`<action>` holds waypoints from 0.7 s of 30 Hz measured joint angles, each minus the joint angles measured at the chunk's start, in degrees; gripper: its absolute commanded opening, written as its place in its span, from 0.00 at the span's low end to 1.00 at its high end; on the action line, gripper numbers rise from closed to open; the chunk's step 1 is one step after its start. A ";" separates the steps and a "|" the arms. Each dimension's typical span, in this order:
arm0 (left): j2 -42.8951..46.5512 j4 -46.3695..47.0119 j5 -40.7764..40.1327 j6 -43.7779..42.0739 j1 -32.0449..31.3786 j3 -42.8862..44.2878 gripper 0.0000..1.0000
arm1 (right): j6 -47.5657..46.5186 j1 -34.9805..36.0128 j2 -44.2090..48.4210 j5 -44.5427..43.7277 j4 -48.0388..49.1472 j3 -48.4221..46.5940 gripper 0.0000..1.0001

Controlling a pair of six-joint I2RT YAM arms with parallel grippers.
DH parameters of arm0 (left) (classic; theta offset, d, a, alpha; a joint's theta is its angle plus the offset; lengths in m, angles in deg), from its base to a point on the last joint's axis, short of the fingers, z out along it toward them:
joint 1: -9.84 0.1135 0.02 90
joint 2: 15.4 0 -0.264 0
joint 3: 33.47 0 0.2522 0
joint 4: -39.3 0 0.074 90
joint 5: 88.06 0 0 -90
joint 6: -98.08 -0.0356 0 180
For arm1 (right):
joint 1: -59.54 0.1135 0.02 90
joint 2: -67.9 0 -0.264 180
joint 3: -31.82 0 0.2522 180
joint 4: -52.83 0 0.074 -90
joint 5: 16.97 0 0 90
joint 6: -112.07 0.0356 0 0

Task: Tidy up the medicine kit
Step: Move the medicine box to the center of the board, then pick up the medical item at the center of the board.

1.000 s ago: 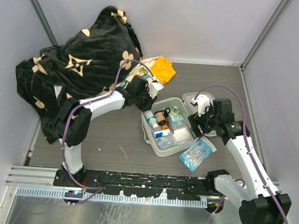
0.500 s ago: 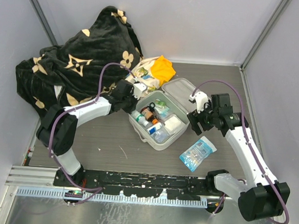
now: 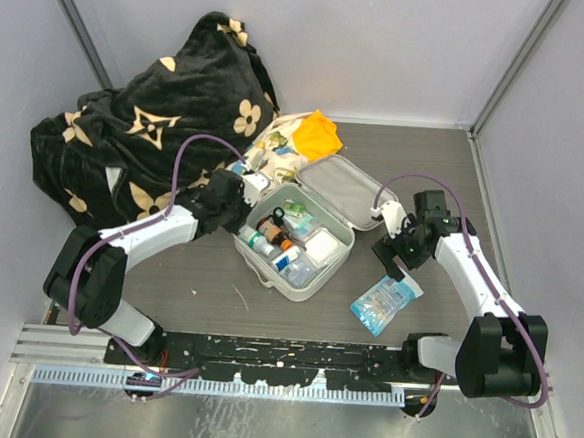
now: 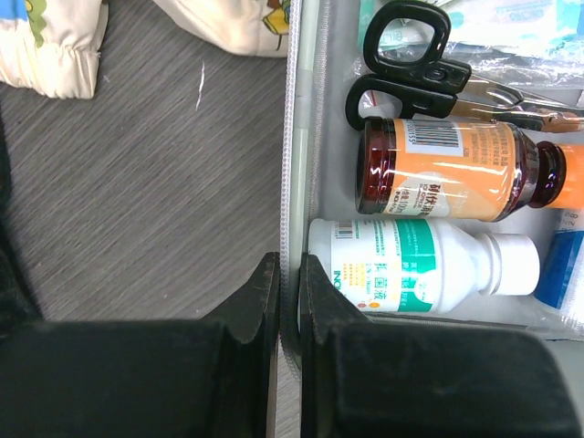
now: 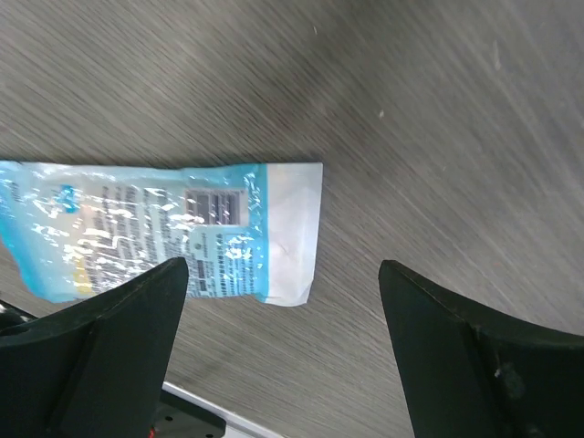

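The medicine kit (image 3: 326,272), a pale grey zip case, lies open mid-table with its lid (image 3: 347,183) folded back to the far right. Inside are black-handled scissors (image 4: 401,55), a brown bottle with an orange label (image 4: 447,173) and a white bottle with a green label (image 4: 411,265). My left gripper (image 4: 290,260) is shut on the kit's zip rim (image 4: 292,137) at its left wall, as the top view also shows (image 3: 245,204). My right gripper (image 5: 283,266) hangs open above the white end of a blue plastic packet (image 5: 155,233), which lies on the table right of the kit (image 3: 381,303).
A black blanket with beige flower marks (image 3: 149,119) is heaped at the back left. A floral-and-orange cloth bundle (image 3: 303,140) sits just behind the kit. Grey walls close in the table on three sides, and a metal rail (image 3: 262,357) runs along the near edge.
The left gripper closed on the kit's rim and dragged the kit left and nearer, turning it. The right gripper opened wider and swung down over the blue packet.
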 measured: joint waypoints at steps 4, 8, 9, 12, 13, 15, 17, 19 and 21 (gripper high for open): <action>1.73 -0.26 -0.04 -0.50 0.04 -1.53 0.06 | -3.26 -4.63 -4.55 0.20 -0.07 0.90 0.88; 2.10 -0.28 -0.02 -0.57 0.04 -1.81 0.08 | -5.68 -7.91 -8.98 0.72 -0.02 1.03 0.82; 2.10 -0.28 -0.02 -0.57 0.04 -1.84 0.08 | -6.25 -8.37 -9.99 0.81 0.04 1.14 0.81; 2.12 -0.17 0.02 -0.66 0.04 -1.95 0.09 | -7.30 -8.74 -12.26 1.27 0.35 2.27 0.75; 2.16 -0.15 0.02 -0.68 0.04 -1.95 0.10 | -7.52 -8.74 -12.66 1.62 0.55 2.75 0.73; 2.25 -0.09 0.04 -0.70 0.04 -2.05 0.10 | -7.76 -8.83 -12.83 1.81 0.63 3.02 0.67; 2.29 -0.09 0.07 -0.81 0.04 -2.08 0.10 | -7.89 -9.07 -12.83 2.23 0.74 3.17 0.60; 2.36 -0.11 0.07 -0.87 0.04 -2.12 0.10 | -7.93 -9.49 -12.83 2.95 0.76 3.28 0.53; 2.45 -0.13 0.11 -0.90 0.04 -2.14 0.11 | -7.98 -10.01 -12.83 3.85 0.63 3.39 0.39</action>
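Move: The blue packet's white end lies some 3 cm back and 3 cm to the right of the right gripper, about 7 cm below it. The medicine box's middle is roughly 22 cm to that gripper's left and 4 cm farther out; the open box lid is about 11 cm left and 17 cm ahead of it. From the left gripper, which already holds the box rim, the packet's white end is some 37 cm right, 11 cm back and 8 cm down. Lower the right gripper about 6 cm onto the white end of the blue packet, easing back and to the right some 3 cm each and tilting the fingertips back towards the base by roughly 15 degrees. Once down, start closing the wide-open fingers, to about half open, one either side of the white end. Keep the left fingers on the box rim. ##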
